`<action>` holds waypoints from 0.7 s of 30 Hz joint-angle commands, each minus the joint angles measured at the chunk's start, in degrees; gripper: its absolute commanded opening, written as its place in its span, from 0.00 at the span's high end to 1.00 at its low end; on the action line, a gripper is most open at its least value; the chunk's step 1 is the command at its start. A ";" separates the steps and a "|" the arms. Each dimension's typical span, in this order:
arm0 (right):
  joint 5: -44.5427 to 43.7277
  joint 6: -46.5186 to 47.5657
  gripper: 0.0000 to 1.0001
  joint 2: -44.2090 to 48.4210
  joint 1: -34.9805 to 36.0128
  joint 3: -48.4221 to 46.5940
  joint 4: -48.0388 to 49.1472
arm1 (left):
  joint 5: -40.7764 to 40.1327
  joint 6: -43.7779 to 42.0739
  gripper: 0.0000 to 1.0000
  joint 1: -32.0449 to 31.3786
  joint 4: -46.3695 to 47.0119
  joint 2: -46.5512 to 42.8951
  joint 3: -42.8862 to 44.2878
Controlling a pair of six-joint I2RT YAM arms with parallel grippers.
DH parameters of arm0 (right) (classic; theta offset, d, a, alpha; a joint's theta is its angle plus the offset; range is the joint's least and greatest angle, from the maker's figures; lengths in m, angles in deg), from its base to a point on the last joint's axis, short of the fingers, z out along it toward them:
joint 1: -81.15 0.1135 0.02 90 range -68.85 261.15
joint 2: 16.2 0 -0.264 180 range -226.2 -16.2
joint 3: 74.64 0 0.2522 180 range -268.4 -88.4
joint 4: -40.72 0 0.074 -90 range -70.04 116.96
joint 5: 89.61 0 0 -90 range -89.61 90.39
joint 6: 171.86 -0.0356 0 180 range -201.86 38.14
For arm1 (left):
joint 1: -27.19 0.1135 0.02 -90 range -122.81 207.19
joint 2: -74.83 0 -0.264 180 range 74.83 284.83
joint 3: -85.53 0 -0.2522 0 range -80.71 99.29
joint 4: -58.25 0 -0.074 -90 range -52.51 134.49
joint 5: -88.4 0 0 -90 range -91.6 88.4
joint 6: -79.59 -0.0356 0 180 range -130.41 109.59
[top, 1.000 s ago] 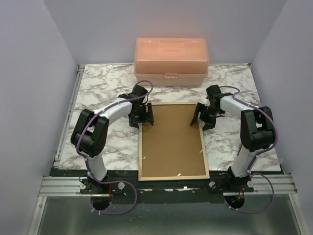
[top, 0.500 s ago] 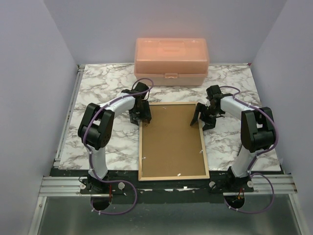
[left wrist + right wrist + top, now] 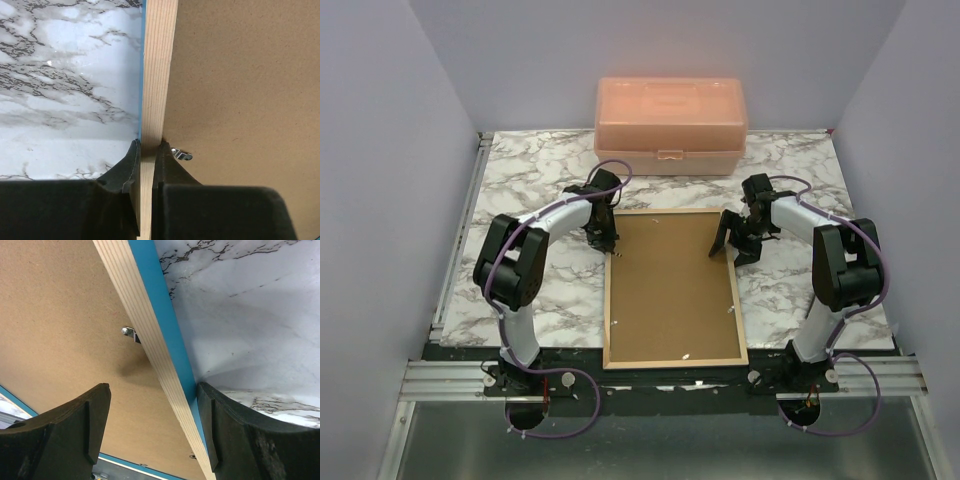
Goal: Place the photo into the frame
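The frame [image 3: 607, 300] lies face down on the marble table, its light wood rim around a brown backing board [image 3: 670, 290]. The photo is hidden. My left gripper [image 3: 610, 243] is at the frame's far left corner. In the left wrist view it [image 3: 148, 145] is shut on the wooden rim [image 3: 159, 75], beside a small metal clip [image 3: 182, 155]. My right gripper [image 3: 733, 245] stands open astride the right rim [image 3: 145, 325]. One of its fingers [image 3: 220, 420] touches the blue outer side, and the other hangs over the board.
A pale orange plastic box [image 3: 670, 112] with a shut lid stands at the back of the table [image 3: 530, 170]. Plain walls rise on both sides. A second metal clip [image 3: 131, 333] sits on the board by the right rim.
My left gripper has closed from wide open onto the frame's left rim, and its arm has shifted a little. The right arm and the frame have not moved.
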 commanded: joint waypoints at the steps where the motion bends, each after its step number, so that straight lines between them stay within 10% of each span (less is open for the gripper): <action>1: 1.91 0.28 0.24 -1.15 0.27 1.86 0.81 | -0.04 -0.03 1.00 -0.56 -0.15 0.09 -3.13; 5: 2.04 0.25 0.24 -0.93 0.27 1.78 0.82 | 0.32 0.15 0.95 -0.56 -0.50 -1.83 -2.88; 9: 2.08 0.14 0.24 -0.90 0.31 1.95 0.79 | 1.51 0.73 0.53 -0.56 -0.94 -3.38 -1.80; 13: 2.13 0.22 0.24 -0.87 0.23 2.28 0.90 | 2.50 0.55 0.34 -0.64 -0.64 -3.98 -1.20; 21: 2.26 0.25 0.24 -1.28 0.26 3.10 1.43 | 1.65 0.47 0.31 -1.73 -0.73 -1.25 -0.07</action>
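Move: Just beside the left fingers, which are shut on the frame's left rail, the metal clip sits on the brown backing about 2 cm to the right and 1 cm back, at finger height. The frame's far left corner is some 8 cm ahead and 1 cm right; the rear left clip lies roughly 16 cm back and 1 cm right. From the right hand, the metal clip is about 22 cm left, nearly level with it. Letting go of the frame's left rail, the left hand first stays in place, then spreads its fingers to about two thirds open or a bit more while easing back about 1 cm, rising slightly and drifting right towards the metal clip. It ends with rail and clip both between the open fingers. The right hand stays still, open, its outer finger against the right rail's outer side. ##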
